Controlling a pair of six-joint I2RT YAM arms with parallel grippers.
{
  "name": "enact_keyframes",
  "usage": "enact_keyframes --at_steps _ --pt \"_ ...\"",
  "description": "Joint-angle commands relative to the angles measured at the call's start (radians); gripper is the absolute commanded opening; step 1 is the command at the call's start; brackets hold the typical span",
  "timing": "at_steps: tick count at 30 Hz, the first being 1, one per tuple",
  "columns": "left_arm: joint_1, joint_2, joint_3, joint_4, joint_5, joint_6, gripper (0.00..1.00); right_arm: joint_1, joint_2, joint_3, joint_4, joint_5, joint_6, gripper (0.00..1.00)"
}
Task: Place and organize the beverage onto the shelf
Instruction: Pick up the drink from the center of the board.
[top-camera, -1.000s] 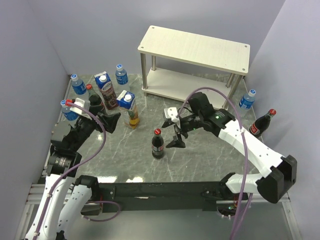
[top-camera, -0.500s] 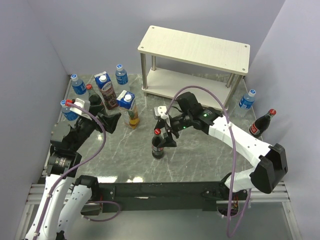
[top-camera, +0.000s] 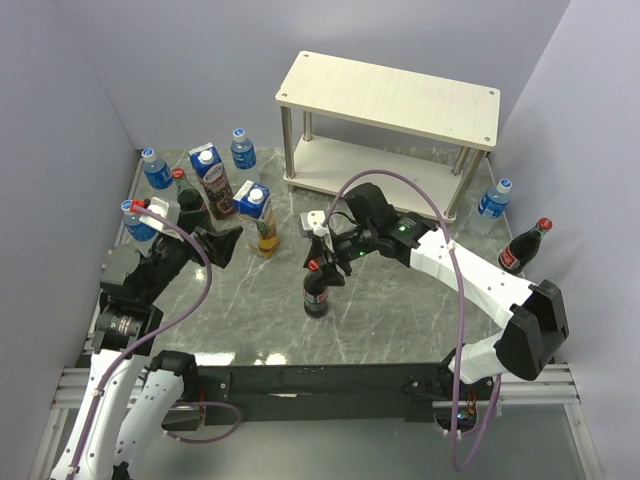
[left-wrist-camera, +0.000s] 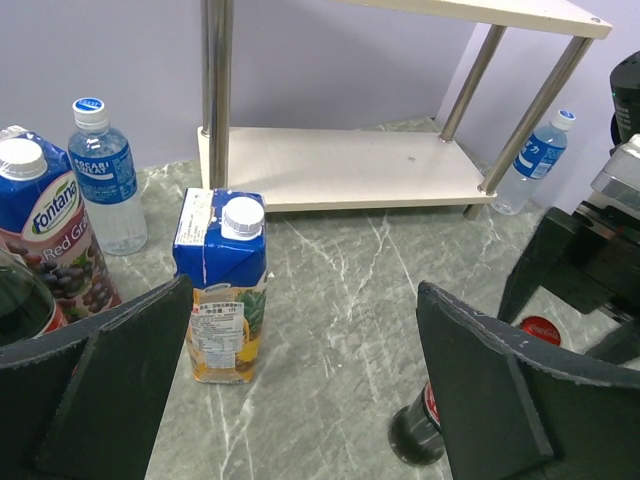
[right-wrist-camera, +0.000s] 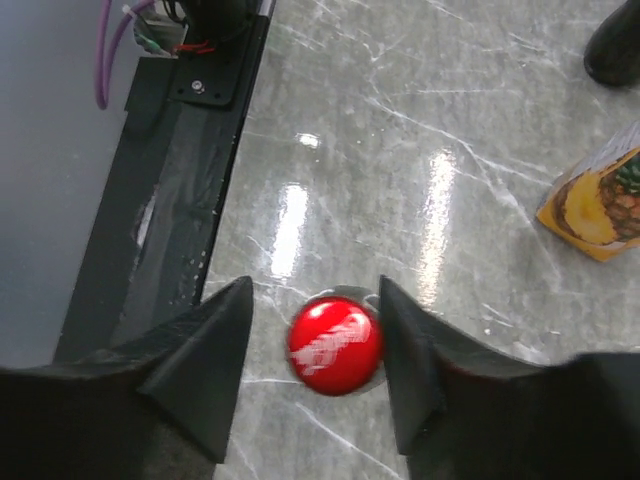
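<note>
A Coca-Cola bottle (top-camera: 316, 295) stands mid-table, its red cap (right-wrist-camera: 335, 345) between the fingers of my right gripper (right-wrist-camera: 315, 320), (top-camera: 322, 262). The right finger touches the cap; a gap shows on the left, so the jaws are open around it. My left gripper (top-camera: 222, 245), (left-wrist-camera: 305, 330) hangs open and empty, facing the pineapple carton (left-wrist-camera: 222, 290), (top-camera: 260, 215). The grape carton (top-camera: 212, 180) stands behind it. The pale two-tier shelf (top-camera: 390, 100), (left-wrist-camera: 340, 170) stands at the back with nothing on either board.
Water bottles (top-camera: 494, 198) stand at the back left (top-camera: 243, 148), left (top-camera: 157, 168), by the left arm (top-camera: 135, 220) and right of the shelf. Another cola bottle (top-camera: 525, 245) stands at the right edge, and one (top-camera: 185, 200) by the grape carton.
My right arm swung left from beside the cola bottle to over it, and its jaws have narrowed around the red cap. The left arm has stayed still.
</note>
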Motion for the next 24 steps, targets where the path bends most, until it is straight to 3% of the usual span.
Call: enact_keyframes --at_steps 1,2,3,5,6,9,20,24 --pt "0.004 -0.007 0.001 0.039 0.029 0.014 0.99 0.008 0.016 0.049 0.004 -0.008 0.008 0.53" --pt "0.004 -0.007 0.001 0.042 0.032 0.012 0.99 0.008 0.018 0.051 0.002 -0.004 0.01 0.47" --pt "0.004 -0.006 0.0 0.042 0.035 0.012 1.0 0.009 0.018 0.057 0.002 0.001 0.012 0.36" --pt "0.004 -0.001 0.001 0.043 0.05 0.011 0.99 0.008 0.023 0.066 -0.002 0.022 0.018 0.25" --pt "0.004 0.002 0.001 0.045 0.058 0.011 0.99 0.008 0.021 0.078 -0.005 0.03 0.021 0.13" --pt "0.004 0.014 0.001 0.049 0.087 0.003 0.99 0.008 0.015 0.112 -0.022 0.056 0.034 0.0" --pt "0.004 0.065 -0.002 0.085 0.196 -0.043 1.0 -0.011 -0.088 0.229 -0.016 0.318 0.264 0.0" --pt "0.004 0.091 -0.028 0.195 0.327 -0.107 0.99 -0.026 -0.144 0.224 0.027 0.418 0.384 0.0"
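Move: The red-capped cola bottle stands right at the right hand, its cap and neck already between the still-parted fingers and its middle about 8 cm below them. The juice carton is some 15 cm ahead and 12 cm left of that hand; the shelf's lower board lies about 36 cm ahead and 15 cm to its right. From the left hand, the cola bottle is roughly 18 cm to the right, 6 cm back and 20 cm below. The right fingers close on the cola bottle's neck, just under the red cap, and keep hold while the hand carries it about 5 cm forward towards the shelf, with some 2 cm to the right and, late on, a rise of about 2 cm. The hand swings some 25 degrees clockwise as it goes. The empty left hand, open, drifts 3 cm right and turns slightly clockwise. ##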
